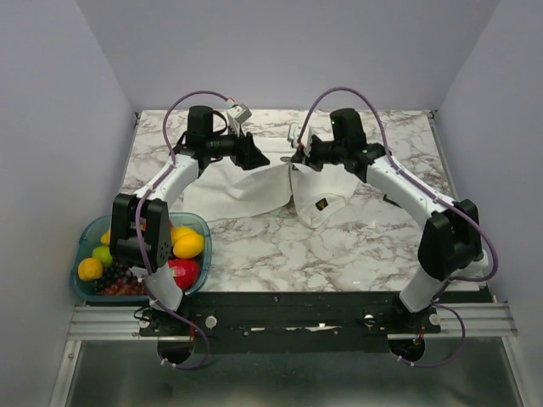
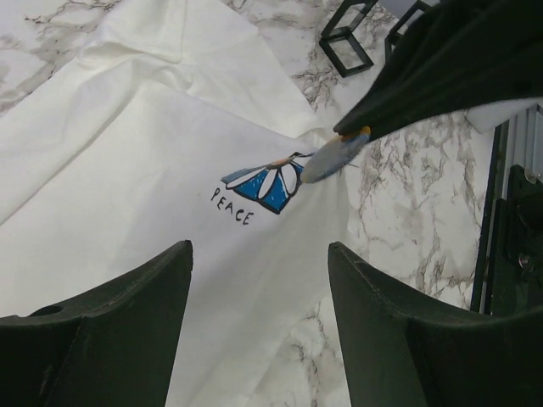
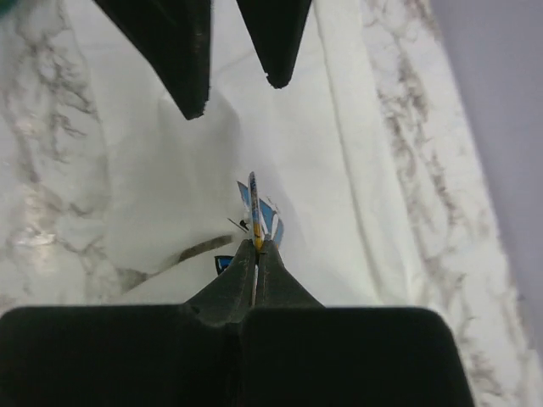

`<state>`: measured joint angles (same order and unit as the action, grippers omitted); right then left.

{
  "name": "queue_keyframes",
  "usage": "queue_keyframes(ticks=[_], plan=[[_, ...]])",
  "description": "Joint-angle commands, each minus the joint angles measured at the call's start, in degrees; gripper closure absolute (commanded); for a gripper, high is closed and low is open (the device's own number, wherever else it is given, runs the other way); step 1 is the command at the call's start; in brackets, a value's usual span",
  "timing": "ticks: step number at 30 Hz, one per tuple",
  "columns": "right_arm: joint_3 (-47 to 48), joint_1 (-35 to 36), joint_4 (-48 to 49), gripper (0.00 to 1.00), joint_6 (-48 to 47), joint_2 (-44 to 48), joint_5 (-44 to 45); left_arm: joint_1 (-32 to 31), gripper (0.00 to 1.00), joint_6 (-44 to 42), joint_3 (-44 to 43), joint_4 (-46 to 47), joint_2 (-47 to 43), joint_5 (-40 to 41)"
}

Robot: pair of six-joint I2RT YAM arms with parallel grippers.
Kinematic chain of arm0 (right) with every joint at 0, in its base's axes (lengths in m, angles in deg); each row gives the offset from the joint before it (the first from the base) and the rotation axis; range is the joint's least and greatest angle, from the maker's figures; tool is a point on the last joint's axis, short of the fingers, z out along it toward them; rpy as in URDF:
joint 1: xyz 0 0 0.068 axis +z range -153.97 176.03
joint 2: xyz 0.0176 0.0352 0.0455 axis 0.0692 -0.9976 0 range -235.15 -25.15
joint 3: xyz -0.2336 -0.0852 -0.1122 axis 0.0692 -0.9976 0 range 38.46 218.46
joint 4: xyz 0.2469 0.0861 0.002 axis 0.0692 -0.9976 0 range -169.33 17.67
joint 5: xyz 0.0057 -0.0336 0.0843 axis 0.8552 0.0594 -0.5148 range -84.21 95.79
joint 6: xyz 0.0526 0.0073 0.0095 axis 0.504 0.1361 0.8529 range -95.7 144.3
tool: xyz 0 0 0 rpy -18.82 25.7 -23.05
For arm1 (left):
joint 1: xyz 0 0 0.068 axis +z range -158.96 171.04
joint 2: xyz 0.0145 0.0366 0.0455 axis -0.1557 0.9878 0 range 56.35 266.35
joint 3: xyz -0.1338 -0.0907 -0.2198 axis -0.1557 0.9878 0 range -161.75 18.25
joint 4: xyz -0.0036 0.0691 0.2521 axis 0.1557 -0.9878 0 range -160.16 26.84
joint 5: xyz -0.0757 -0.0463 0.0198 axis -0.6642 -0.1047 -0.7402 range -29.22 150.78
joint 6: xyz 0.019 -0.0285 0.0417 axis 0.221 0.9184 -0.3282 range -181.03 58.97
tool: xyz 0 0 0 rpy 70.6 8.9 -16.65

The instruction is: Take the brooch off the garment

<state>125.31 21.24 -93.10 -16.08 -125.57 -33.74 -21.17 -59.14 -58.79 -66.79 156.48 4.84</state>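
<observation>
The white garment [image 1: 246, 191] lies spread on the marble table, with a dark diamond logo [image 1: 321, 203] on its near right part. My right gripper [image 3: 257, 244] is shut on the brooch [image 3: 253, 199], which is seen edge-on with blue, white and yellow. In the left wrist view the brooch [image 2: 329, 158] sits at the right gripper's tips [image 2: 349, 131], against a raised fold of cloth beside a blue flower print marked PEACE [image 2: 267, 185]. My left gripper [image 2: 259, 250] is open and empty, hovering over the cloth just left of the brooch; its fingers [image 3: 191, 59] show in the right wrist view.
A teal bowl [image 1: 85, 233] of fruit stands at the table's near left by the left arm's base. Small black square frames [image 2: 345, 47] lie on the marble beyond the garment. The table's metal rail [image 2: 509, 212] runs at the right of the left wrist view.
</observation>
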Motion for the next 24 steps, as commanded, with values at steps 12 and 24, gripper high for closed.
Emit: queue_keyframes(ticks=[12,24], plan=[[-20.0,5.7,41.0,1.00,-41.8,-2.0,25.5,1.6,0.27,5.3,3.7,3.3,-1.0,1.6],[19.0,-7.5,8.4,1.00,14.2,-8.6,6.3,1.6,0.26,7.8,2.0,9.1,-2.7,-0.2]])
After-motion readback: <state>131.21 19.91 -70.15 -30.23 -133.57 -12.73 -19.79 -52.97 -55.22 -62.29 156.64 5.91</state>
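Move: The brooch is already in the right hand's shut fingers, its middle about 2 cm to the left of the hand point and 1 cm lower. From that hand the blue PEACE print lies roughly 2 cm back and 8 cm below, the garment's far edge some 9 cm ahead and 12 cm down, and the small black patch about 11 cm back, 10 cm right, 12 cm down. For the open left hand the brooch is about 6 cm to the right, nearly level. The brooch, still pinched in the right fingertips, is carried away from the print and the open left hand: the right hand dips about 4 cm while easing forward, then sweeps on forward and climbs steeply, ending some 13 cm farther out, 5 cm higher and slightly right. The wrist swings the fingers from pointing left round towards forward. ##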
